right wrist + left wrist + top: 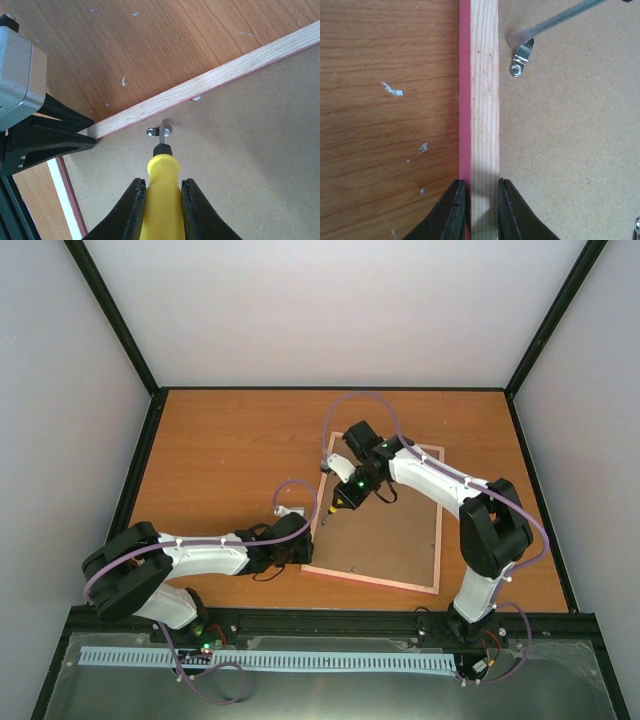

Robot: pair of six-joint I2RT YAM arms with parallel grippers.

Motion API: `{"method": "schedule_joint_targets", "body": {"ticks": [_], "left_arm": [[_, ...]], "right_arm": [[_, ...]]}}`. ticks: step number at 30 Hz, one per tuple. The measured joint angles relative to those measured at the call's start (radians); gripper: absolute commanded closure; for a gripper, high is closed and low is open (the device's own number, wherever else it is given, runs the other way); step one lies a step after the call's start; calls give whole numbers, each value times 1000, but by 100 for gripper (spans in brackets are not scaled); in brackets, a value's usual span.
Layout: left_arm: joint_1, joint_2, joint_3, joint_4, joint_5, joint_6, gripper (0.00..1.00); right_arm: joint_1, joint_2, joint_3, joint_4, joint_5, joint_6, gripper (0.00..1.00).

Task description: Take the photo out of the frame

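The frame (437, 540) lies face down on the table, its brown backing board (385, 535) up. The photo is hidden beneath that board. My left gripper (482, 200) is shut on the frame's left rail (484, 100), one finger on the pink outer edge and one on the board side. My right gripper (163, 184) is shut on a yellow-handled screwdriver (161, 167). Its tip touches a small metal clip (159, 132) beside the rail (210, 82). In the left wrist view the screwdriver shaft (555, 20) meets the same clip (521, 60). From above, the left gripper (308, 545) and right gripper (352, 490) stand close together.
The wooden table (230, 450) lies open to the left of and behind the frame. Black posts (140, 480) and pale walls close it in. Another clip (196, 98) sits further along the rail, and one more (637, 226) shows at the left wrist view's lower right edge.
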Motion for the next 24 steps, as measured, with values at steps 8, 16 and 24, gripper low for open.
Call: {"method": "schedule_joint_targets", "body": {"ticks": [8,16,24], "left_arm": [[0,0,0,0,-5,-3,99],[-1,-5,-1,-5,-11,-7,95],[0,-56,27,-114,-51,-6,49]], "right_arm": [[4,-21,-6,-24,23,-5,97],[3,-93,-43,-74,62,-21,97],[-135,-246,-87,-85,16,-62,97]]}}
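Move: Under the right hand's screwdriver, its tip already at it, the metal clip by the frame's left rail lies about 4 cm left, 2 cm back and 10 cm below that hand; the left rail runs 2 cm farther left. The near-rail clip is some 14 cm back, 2 cm right and 10 cm below the right hand. From the left hand, already pinching the left rail, the first clip is about 6 cm ahead, 4 cm right, 1 cm lower. Sweeping the screwdriver slowly back and to the right by about 2 cm each way, the right hand pushes the clip's tab round, then lifts the tip clear, rising some 5 cm and swinging right over the backing board, grip kept. The left hand holds the rail still at first, then eases about 1 cm left, opens its fingers off the rail and starts to rise. ##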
